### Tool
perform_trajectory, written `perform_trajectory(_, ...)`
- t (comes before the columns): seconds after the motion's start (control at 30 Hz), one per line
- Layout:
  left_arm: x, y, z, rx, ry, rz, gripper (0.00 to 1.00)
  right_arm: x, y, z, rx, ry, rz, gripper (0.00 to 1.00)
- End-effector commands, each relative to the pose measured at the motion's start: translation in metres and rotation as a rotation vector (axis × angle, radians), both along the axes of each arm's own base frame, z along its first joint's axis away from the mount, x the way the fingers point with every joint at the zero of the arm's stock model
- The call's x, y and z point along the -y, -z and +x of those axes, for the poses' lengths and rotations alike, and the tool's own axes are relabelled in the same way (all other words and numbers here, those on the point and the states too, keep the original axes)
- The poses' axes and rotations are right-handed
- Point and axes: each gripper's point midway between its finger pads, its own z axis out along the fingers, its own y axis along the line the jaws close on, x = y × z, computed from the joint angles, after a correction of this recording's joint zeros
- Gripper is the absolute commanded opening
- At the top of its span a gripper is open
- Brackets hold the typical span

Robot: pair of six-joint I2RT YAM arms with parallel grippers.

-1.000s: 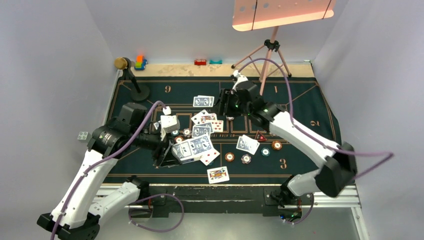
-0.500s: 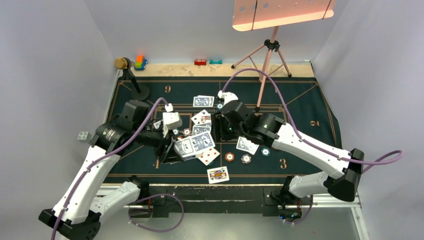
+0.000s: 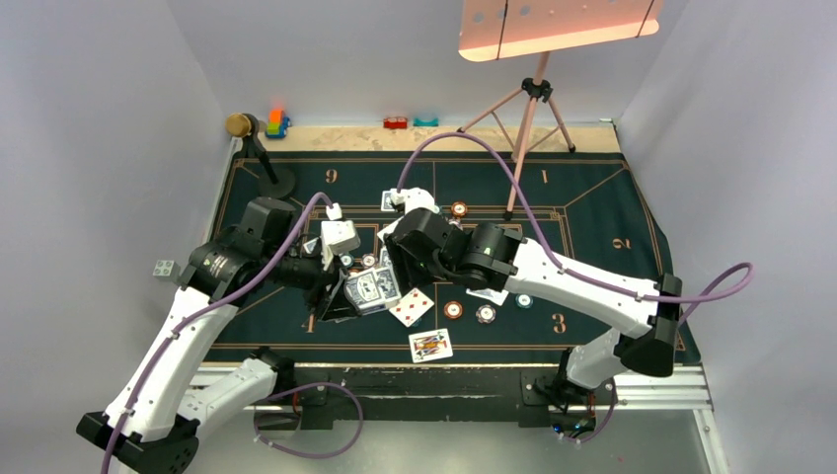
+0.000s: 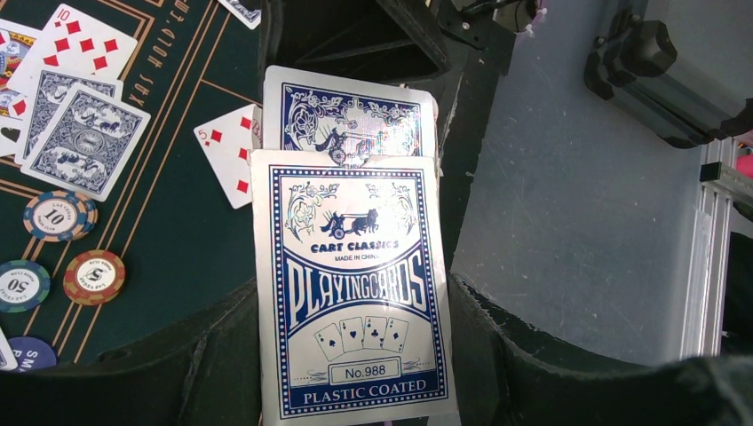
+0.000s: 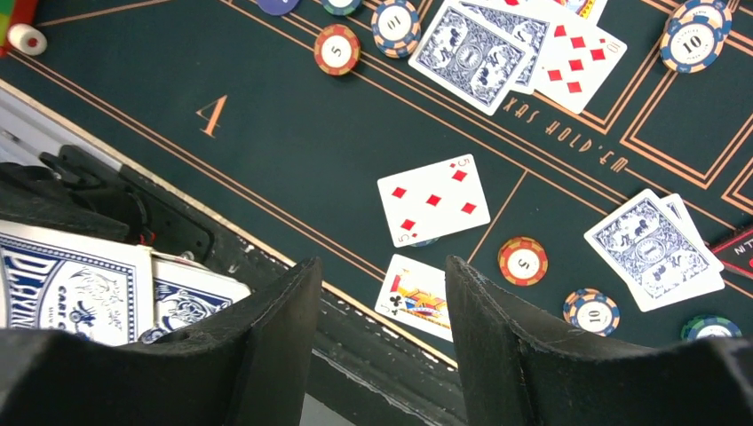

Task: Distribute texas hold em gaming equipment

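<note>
My left gripper point(image 4: 355, 373) is shut on a blue-and-white playing-card pack point(image 4: 355, 293), with a blue-backed card point(image 4: 351, 120) sticking out of its far end. Seen from above, that pack point(image 3: 372, 289) hangs over the mat's near-left part. My right gripper point(image 5: 382, 306) stands open and empty just right of the pack point(image 5: 75, 284), above the mat's near edge. A jack of clubs point(image 5: 417, 297) and a five of diamonds point(image 5: 433, 199) lie face up below it. Face-down cards point(image 5: 653, 247) and round chips point(image 5: 523, 260) are scattered across the felt.
The dark green mat point(image 3: 612, 197) covers the table. A microphone stand point(image 3: 266, 168) is at the far left and a tripod point(image 3: 528, 109) at the far middle. Toy blocks point(image 3: 276, 122) line the back edge. A white block point(image 3: 163, 268) lies off the mat, left.
My right arm has swung from the far middle of the mat toward the near left, stopping beside the pack. The left gripper has stayed almost still and kept its grip on the pack.
</note>
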Motion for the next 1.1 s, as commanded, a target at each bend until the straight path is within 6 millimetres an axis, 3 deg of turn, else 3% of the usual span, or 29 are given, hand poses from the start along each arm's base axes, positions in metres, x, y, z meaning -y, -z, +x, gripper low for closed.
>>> perform_trajectory(0.0,0.004,-0.014,0.004,0.048,0.009,-0.045,0.0,-0.005,-0.019,-0.001,0.017,0.016,0.045,0.58)
perform_trajectory(0.07,0.004,-0.012,0.003,0.049,0.013,-0.042,0.0,-0.004,-0.018,-0.004,0.006,0.013,0.047,0.58)
perform_trajectory(0.17,0.003,-0.011,0.003,0.055,0.014,-0.034,0.0,0.026,-0.021,0.007,0.047,0.09,-0.021,0.6)
perform_trajectory(0.27,0.002,-0.012,0.002,0.062,0.012,-0.035,0.0,0.051,-0.041,0.015,0.075,0.149,0.031,0.65)
perform_trajectory(0.37,0.002,-0.014,0.003,0.067,0.008,-0.041,0.0,0.058,-0.071,0.012,0.084,0.141,0.204,0.68)
perform_trajectory(0.5,0.003,-0.017,0.003,0.072,0.008,-0.046,0.0,0.031,-0.095,-0.008,0.018,-0.021,0.531,0.76)
perform_trajectory(0.6,0.003,-0.018,0.004,0.073,0.005,-0.047,0.0,0.005,-0.101,-0.027,-0.066,-0.167,0.719,0.85)
perform_trajectory(0.8,0.004,-0.021,0.006,0.082,0.005,-0.051,0.0,-0.031,-0.094,-0.048,-0.195,-0.34,0.84,0.9)
perform_trajectory(1.07,0.004,-0.025,0.007,0.095,0.002,-0.054,0.0,-0.056,-0.081,-0.048,-0.287,-0.389,0.881,0.9)
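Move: Back about 4 cm and some 6 cm to the right hand's left, roughly 2 cm higher, is the deck, sticking out of its box. The left hand holds that box, and the deck lies about 5 cm to its right, 1 cm ahead and 2 cm below. On the table some 18 cm beneath the right hand, the five of diamonds lies 3 cm back and 2 cm to the right, and the face-down cards 6 cm ahead, straight in line. Backing off to its right and climbing about 8 cm, the right hand then swings left and down again towards the deck, drawing back a little, and ends some 4 cm left, 4 cm back and 3.5 cm higher. Its fingers swing up about 45 degrees to point left, nearly level, and spread wide, one passing in front of the deck's exposed end and one behind. The left hand holds the box still. ##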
